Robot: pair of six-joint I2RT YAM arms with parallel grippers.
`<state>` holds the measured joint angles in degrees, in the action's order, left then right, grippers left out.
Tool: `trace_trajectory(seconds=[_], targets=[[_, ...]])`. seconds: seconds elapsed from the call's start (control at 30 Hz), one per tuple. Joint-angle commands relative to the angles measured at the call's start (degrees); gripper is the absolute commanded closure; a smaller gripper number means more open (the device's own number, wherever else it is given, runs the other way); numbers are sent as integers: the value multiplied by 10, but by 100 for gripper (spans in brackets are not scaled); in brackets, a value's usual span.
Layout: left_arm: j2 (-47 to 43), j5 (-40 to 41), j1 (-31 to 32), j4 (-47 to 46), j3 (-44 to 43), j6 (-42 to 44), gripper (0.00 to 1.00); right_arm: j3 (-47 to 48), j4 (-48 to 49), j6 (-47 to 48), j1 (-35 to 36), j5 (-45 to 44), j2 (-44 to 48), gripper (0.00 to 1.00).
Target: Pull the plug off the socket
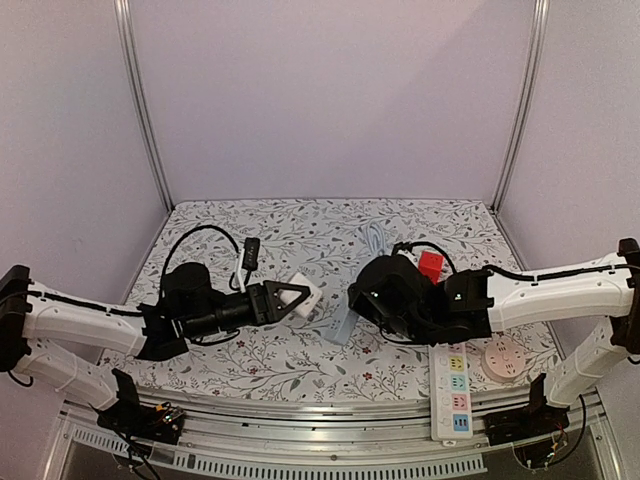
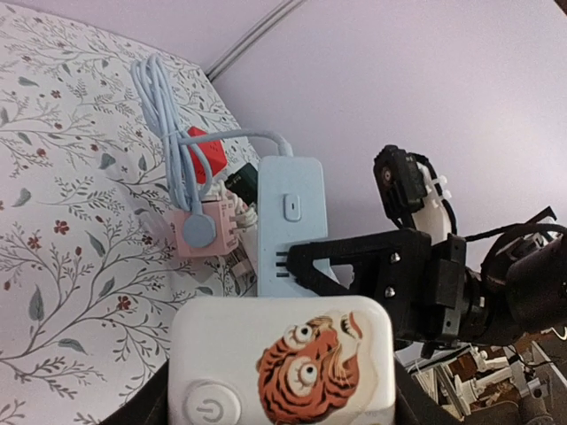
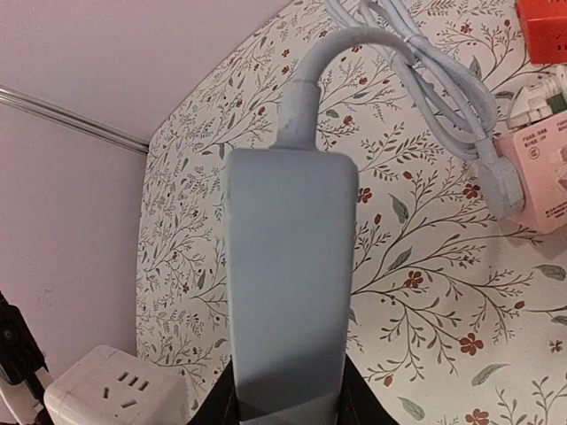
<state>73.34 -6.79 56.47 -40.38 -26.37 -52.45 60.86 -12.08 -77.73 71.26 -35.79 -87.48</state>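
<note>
My left gripper (image 1: 295, 295) (image 2: 279, 390) is shut on the plug, a white cube (image 2: 279, 363) with a tiger sticker and a power button. The cube (image 1: 305, 293) is held above the table, left of centre. My right gripper (image 1: 352, 310) (image 3: 288, 403) is shut on one end of the socket, a light blue power strip (image 3: 288, 274) (image 2: 288, 221) (image 1: 338, 322). The strip's blue cable (image 3: 416, 62) lies coiled behind it. In the right wrist view the white cube (image 3: 97, 390) sits off to the strip's left, apart from it.
A pink cube adapter (image 2: 205, 232) (image 3: 540, 168) and a red block (image 1: 430, 264) lie by the coiled cable. My left arm's black wrist camera with its cord is at the left. A white strip with coloured sockets (image 1: 452, 392) and a round pinkish disc (image 1: 505, 357) are at the near right edge.
</note>
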Motion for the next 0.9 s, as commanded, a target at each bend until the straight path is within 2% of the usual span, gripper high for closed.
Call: trace_trajectory(seconds=[0.0,0.17,0.4,0.53,0.77,0.87], targets=[[-34,51,-14,14,12,41,100,20,-94,55,-1,-67,27,100],[-63,61,-14,41,20,37,100,17,-84,78,0,-61,14,100],[-72,48,-41,180,-28,26,100,-10,-17,164,0,-22,25,100],[-35,-13,-103,355,-99,47,100,-24,-15,230,1,-2,40,100],[-16,-87,-226,398,-91,69,100,-53,-14,315,0,42,89,100],[17,-102,-255,438,-99,76,100,-61,-14,336,0,51,98,100]])
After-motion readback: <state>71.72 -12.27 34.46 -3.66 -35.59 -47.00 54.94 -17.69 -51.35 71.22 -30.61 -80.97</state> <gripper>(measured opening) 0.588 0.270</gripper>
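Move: In the left fingers, the plug is already off the socket; the light-blue socket in the right fingers lies about 11 cm to the left hand's right, level ahead, a touch lower. Clear table lies some 12 cm ahead, 14 cm left and 18 cm below the left hand. From the right hand, the plug is roughly 9 cm left and level; the pink adapter is about 14 cm ahead, 10 cm right, the red block 18 ahead, 22 right, both some 15 cm below. Carrying the held plug away from the socket, the left hand first eases left with a small rise, then sweeps left, forward and down over the clear table, ending about 10 cm left and 8 cm forward, wrist turning some 30 degrees. The right hand keeps its grip on the socket, drifting a few centimetres right, back and down while rolling left side down and turning counter-clockwise. ##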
